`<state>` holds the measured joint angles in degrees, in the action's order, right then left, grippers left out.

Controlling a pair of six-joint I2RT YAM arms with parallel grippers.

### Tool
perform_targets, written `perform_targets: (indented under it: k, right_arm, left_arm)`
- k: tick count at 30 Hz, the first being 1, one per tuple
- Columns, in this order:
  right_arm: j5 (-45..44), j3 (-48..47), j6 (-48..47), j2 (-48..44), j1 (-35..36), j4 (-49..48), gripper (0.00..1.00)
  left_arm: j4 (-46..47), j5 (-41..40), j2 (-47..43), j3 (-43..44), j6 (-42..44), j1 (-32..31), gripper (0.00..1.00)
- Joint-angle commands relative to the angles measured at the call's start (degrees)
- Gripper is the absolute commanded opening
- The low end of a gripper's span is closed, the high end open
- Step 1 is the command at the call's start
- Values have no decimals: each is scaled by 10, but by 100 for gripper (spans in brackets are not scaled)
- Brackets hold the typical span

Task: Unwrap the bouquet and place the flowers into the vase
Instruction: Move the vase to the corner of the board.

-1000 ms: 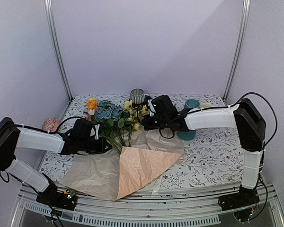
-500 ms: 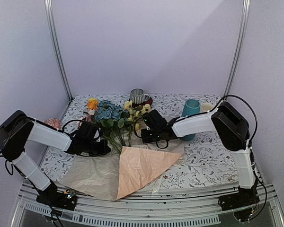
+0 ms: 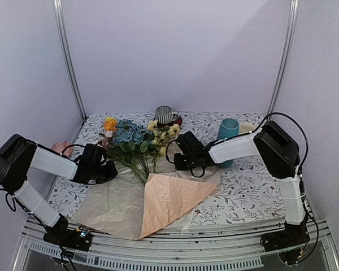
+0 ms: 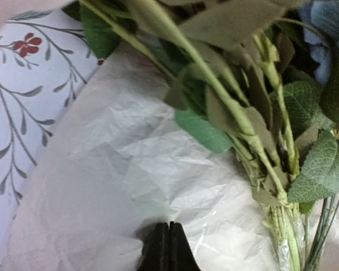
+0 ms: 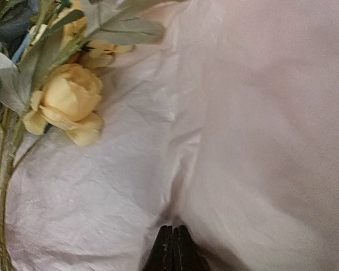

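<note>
The bouquet lies unwrapped: the flowers (image 3: 137,142) rest with stems on the spread wrapping paper (image 3: 168,197), blooms toward the back. The teal vase (image 3: 228,132) stands upright at the back right. My left gripper (image 3: 114,171) is shut, its tips (image 4: 169,226) low over the white tissue (image 4: 118,164) just left of the green stems (image 4: 260,141); I cannot tell if paper is pinched. My right gripper (image 3: 177,160) is shut (image 5: 173,228) on a raised crease of the pale paper (image 5: 243,113), right of a yellow rose (image 5: 68,104).
A striped grey cup (image 3: 164,114) stands behind the blooms and a cream mug (image 3: 247,127) behind the vase. A pink object (image 3: 61,148) lies at the left edge of the floral tablecloth (image 3: 254,180). Metal posts rise at both back corners.
My right arm came down from near the cup to the paper beside the stems and its jaws closed there. My left gripper, still shut, slid left away from the stems.
</note>
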<state>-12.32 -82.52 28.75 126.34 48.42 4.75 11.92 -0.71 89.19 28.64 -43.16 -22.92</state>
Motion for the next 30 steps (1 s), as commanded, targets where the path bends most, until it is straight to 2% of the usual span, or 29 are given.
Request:
perform_targets:
  k: [1, 2, 4, 9, 12, 16, 17, 19, 22, 26, 30]
  right_arm:
    - [-41, 67, 2, -55, -21, 12, 3]
    - [-15, 85, -24, -71, -22, -14, 4]
    - [45, 118, -74, -103, -22, -50, 12]
    - [98, 128, -143, -181, -20, -48, 31]
    - [103, 110, -161, -236, -21, -8, 37]
    - [51, 53, -170, -280, -20, 108, 43]
    - [33, 41, -170, -291, -20, 134, 51]
    - [-13, 24, -163, -314, -21, 177, 74]
    - [-80, 27, -149, -360, -22, 206, 99]
    - [-126, 56, -136, -417, -37, 212, 99]
    - [-95, 66, -117, -430, -88, 237, 99]
  left_arm:
    - [-67, -27, 0, -35, 4, 20, 0]
    - [-58, -19, -8, -40, 10, 20, 0]
    - [-35, 8, -26, -49, 20, 19, 0]
    - [-12, 56, -70, -59, 38, 16, 0]
    - [-14, 75, -93, -60, 54, 11, 0]
    - [-21, 87, -125, -60, 63, 6, 0]
    - [-22, 90, -133, -60, 64, 5, 0]
    - [-24, 93, -146, -63, 65, 3, 0]
    - [-29, 94, -164, -64, 65, 1, 1]
    - [-39, 93, -184, -65, 64, -2, 2]
    - [-43, 97, -202, -70, 61, -4, 2]
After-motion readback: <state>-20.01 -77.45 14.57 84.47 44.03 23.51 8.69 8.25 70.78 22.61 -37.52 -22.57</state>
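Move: About 21 cm to the right of the right hand and 4 cm ahead stands the teal vase, its middle some 11 cm above the low fingertips. The white mug stands behind it, roughly 17 cm ahead of that hand and 36 cm to its right. The nearest yellow flowers lie about 10 cm ahead and 7 cm to its left. From the left hand the vase is some 50 cm right and 10 cm ahead. Leaving the spread paper, the right hand slips a few centimetres right and back, rises steeply, then swings right towards the vase, about 27 cm up and 12 cm right in all. On the way its shut fingers open wide and tilt up some 20 degrees. The left hand, fingers still shut, draws back about 3 cm, then lifts some 5 cm off the paper. ##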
